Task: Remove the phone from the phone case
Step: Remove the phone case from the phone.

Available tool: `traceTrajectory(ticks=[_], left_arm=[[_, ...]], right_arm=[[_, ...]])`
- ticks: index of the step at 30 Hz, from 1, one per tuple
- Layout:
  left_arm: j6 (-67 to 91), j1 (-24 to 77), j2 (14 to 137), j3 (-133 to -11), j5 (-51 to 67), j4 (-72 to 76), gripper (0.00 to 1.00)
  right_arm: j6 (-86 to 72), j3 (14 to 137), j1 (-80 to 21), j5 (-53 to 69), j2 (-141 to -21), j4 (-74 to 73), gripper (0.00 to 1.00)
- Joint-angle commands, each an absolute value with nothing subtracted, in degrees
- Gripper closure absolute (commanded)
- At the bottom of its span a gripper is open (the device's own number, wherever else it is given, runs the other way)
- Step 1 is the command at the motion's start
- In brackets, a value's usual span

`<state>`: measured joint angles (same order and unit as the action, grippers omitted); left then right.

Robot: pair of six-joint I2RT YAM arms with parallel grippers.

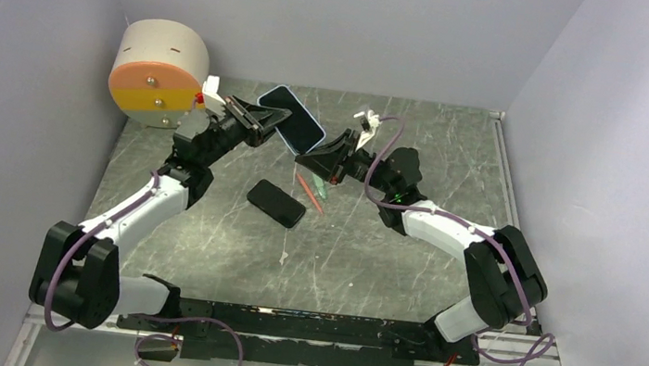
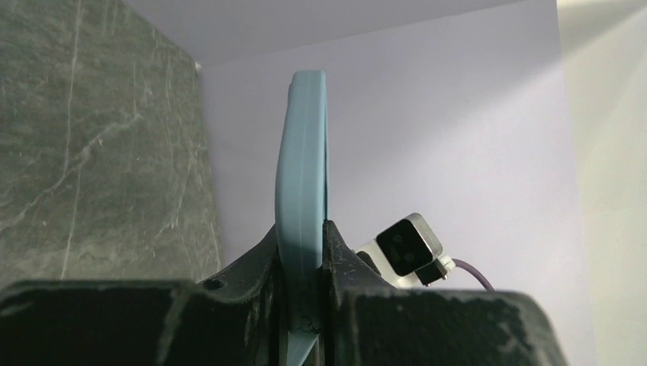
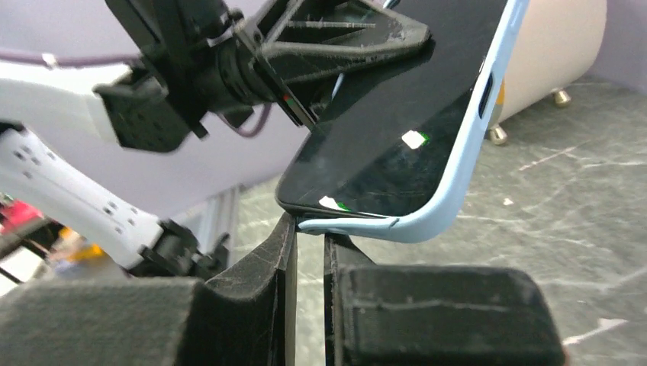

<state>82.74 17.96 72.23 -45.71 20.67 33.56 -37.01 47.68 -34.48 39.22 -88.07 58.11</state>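
The phone (image 3: 381,137), black screen up, sits in a light blue phone case (image 3: 465,183) and is held in the air above the table's far part. My left gripper (image 1: 264,123) is shut on the cased phone (image 1: 293,116); in the left wrist view the phone case (image 2: 303,168) stands edge-on between the jaws of the left gripper (image 2: 303,232). My right gripper (image 1: 312,157) meets the phone's near corner. In the right wrist view that gripper (image 3: 311,226) stands almost closed, its tips at the case's lip (image 3: 347,224), which has peeled away from the phone's corner there.
A second black phone (image 1: 276,203) lies on the dark marble table (image 1: 384,274), with a thin red stick (image 1: 309,190) beside it. A white, orange and yellow drum (image 1: 158,74) stands at the back left. Grey walls close three sides.
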Motion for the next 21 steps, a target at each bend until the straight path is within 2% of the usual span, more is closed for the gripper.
traceTrajectory(ticks=[1,8,10,12,16,21], left_arm=[[83.2,19.7,72.2,-49.4,29.9,34.0,0.97],[81.7,19.2,72.0,-49.7,33.0,34.9,0.97],[81.3,18.5,71.8,-49.5,33.9,34.9,0.97],[79.7,17.3,71.4,-49.6,35.0,34.1,0.97],[74.3,14.6,70.8,-50.7,38.7,31.4,0.97],[66.8,11.8,71.1,-53.7,45.9,26.5,0.98]], right_arm=[[-15.7,52.2,-35.4,43.2,-87.2,51.3,1.0],[-6.3,55.3,-35.4,40.9,-87.3,42.8,1.0],[-5.7,55.4,-35.4,41.5,-86.7,41.3,0.96],[-5.8,54.8,-35.3,42.2,-85.6,40.0,0.88],[-6.4,52.0,-34.5,43.4,-81.9,36.7,0.6],[-7.4,48.1,-34.0,44.3,-76.5,32.7,0.45]])
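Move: My right fingers are already shut on the rim at the near right corner of the blue phone case; the case's middle lies about 7 cm ahead, 3 cm left and slightly above. The black phone on the table is level ahead-wise, some 5 cm left; the red pen is about 3 cm ahead and 3 cm right, both roughly 28 cm down. My left hand holds the case across its thickness, its middle 2 cm right and 1 cm ahead. With my right hand still pinching the pulled-out corner rim, I draw it down about 3.5 cm, dipping the fingertips and rolling the hand some 15 degrees each. Late on I open those fingers wide, let go of the rim and ease slightly right and back. My left hand keeps its grip on phone and case, sinking and drawing back just over a centimetre as it turns a little clockwise. ##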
